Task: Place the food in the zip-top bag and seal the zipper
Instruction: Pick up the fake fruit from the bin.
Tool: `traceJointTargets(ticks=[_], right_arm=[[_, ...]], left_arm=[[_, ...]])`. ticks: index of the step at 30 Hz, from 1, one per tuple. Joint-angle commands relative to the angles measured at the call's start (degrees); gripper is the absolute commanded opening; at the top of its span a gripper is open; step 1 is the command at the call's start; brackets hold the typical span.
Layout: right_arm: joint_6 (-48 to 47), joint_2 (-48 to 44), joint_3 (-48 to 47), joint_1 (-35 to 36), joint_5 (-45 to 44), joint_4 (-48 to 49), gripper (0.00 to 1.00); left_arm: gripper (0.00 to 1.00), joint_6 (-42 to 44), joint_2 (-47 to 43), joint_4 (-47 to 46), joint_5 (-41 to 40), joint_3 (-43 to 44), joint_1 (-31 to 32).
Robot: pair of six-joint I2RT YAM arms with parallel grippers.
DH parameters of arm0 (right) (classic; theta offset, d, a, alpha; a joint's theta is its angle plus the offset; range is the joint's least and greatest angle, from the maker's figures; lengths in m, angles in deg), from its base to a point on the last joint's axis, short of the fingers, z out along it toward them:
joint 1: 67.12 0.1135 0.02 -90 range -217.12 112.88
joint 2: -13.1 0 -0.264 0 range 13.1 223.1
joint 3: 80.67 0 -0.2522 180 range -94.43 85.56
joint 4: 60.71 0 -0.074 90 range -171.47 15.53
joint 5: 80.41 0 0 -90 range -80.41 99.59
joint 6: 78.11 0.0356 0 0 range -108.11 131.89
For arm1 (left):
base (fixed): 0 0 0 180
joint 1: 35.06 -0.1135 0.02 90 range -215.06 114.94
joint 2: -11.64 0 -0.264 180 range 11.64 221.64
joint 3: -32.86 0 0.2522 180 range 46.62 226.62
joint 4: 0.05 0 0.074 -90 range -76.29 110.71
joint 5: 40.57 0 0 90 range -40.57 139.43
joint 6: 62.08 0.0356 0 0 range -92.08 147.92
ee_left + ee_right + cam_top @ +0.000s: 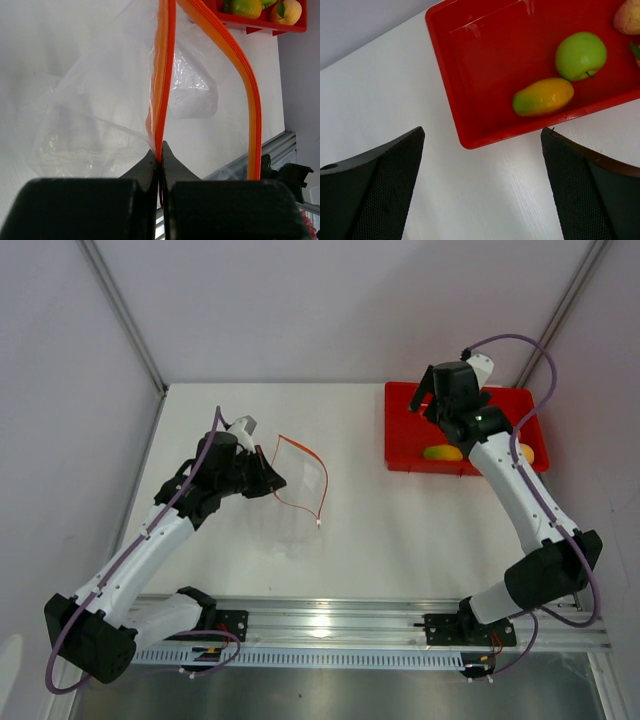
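Observation:
The clear zip-top bag (303, 483) hangs left of the table's middle, its mouth held open. My left gripper (268, 479) is shut on one side of the orange-red zipper (163, 75); the zipper's other side curves away to the right. The food lies in the red tray (485, 60): a yellow-green mango (543, 96), a green apple (581, 55) and an orange-yellow peach (627, 16) at the frame's edge. My right gripper (482, 131) is open and empty, hovering over bare table just off the tray's corner. From above, the right gripper (432, 398) sits over the tray's left end.
The red tray (405, 430) stands at the back right of the white table. An aluminium rail (330, 625) carrying both arm bases runs along the near edge. Grey walls with metal posts close in the back and sides.

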Motion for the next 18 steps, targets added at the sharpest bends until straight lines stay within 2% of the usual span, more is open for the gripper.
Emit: traceJointTargets(ticks=[1, 3, 6, 10, 14, 18], right_arm=[[9.5, 4.9, -7.8, -5.4, -2.6, -5.7, 0.99], [16.2, 8.8, -11.8, -9.9, -2.7, -10.0, 0.99], [19.9, 13.6, -15.6, -13.9, -1.5, -11.1, 0.99], [24.1, 20.7, -22.9, -15.5, -2.2, -14.2, 0.99], [30.5, 28.8, -33.2, -16.1, -6.6, -25.3, 0.99], [35.0, 35.7, -38.3, -17.3, -1.6, -29.6, 0.99]], left_arm=[[0.01, 1.6, -1.2, -1.2, 1.1, -0.3, 0.2], [0.01, 1.3, -1.2, -0.7, 0.6, -0.4, 0.2], [0.00, -0.1, -1.5, -0.7, -0.6, -1.3, 0.2], [0.01, -0.7, -1.9, -0.9, -0.8, -1.6, 0.2], [0.01, -0.8, -1.3, -0.4, -0.9, -1.2, 0.2], [0.01, -0.8, -1.1, -0.4, -1.2, -1.5, 0.2]])
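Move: The mango-like fruit by the bin's front wall, apparently the one aimed at, lies about 10 cm to the right of the open right hand, roughly 2 cm ahead and some 25 cm below. The green apple is 18 cm right and 5 ahead at much that height, the peach beyond it about 26 right and 7 ahead. From the left hand, which still pinches the bag's rim, the mango is some 39 cm right, 17 ahead and 18 lower. Towards the mango and apple in the red bin, the right hand sweeps some 10 cm right and as much forward, passing above the bin at speed; the rightward travel then dies out while it keeps reaching forward and sinks about 7 cm. Meanwhile it turns clockwise by roughly 35 degrees and tips further down, fingers staying wide open and touching nothing. ##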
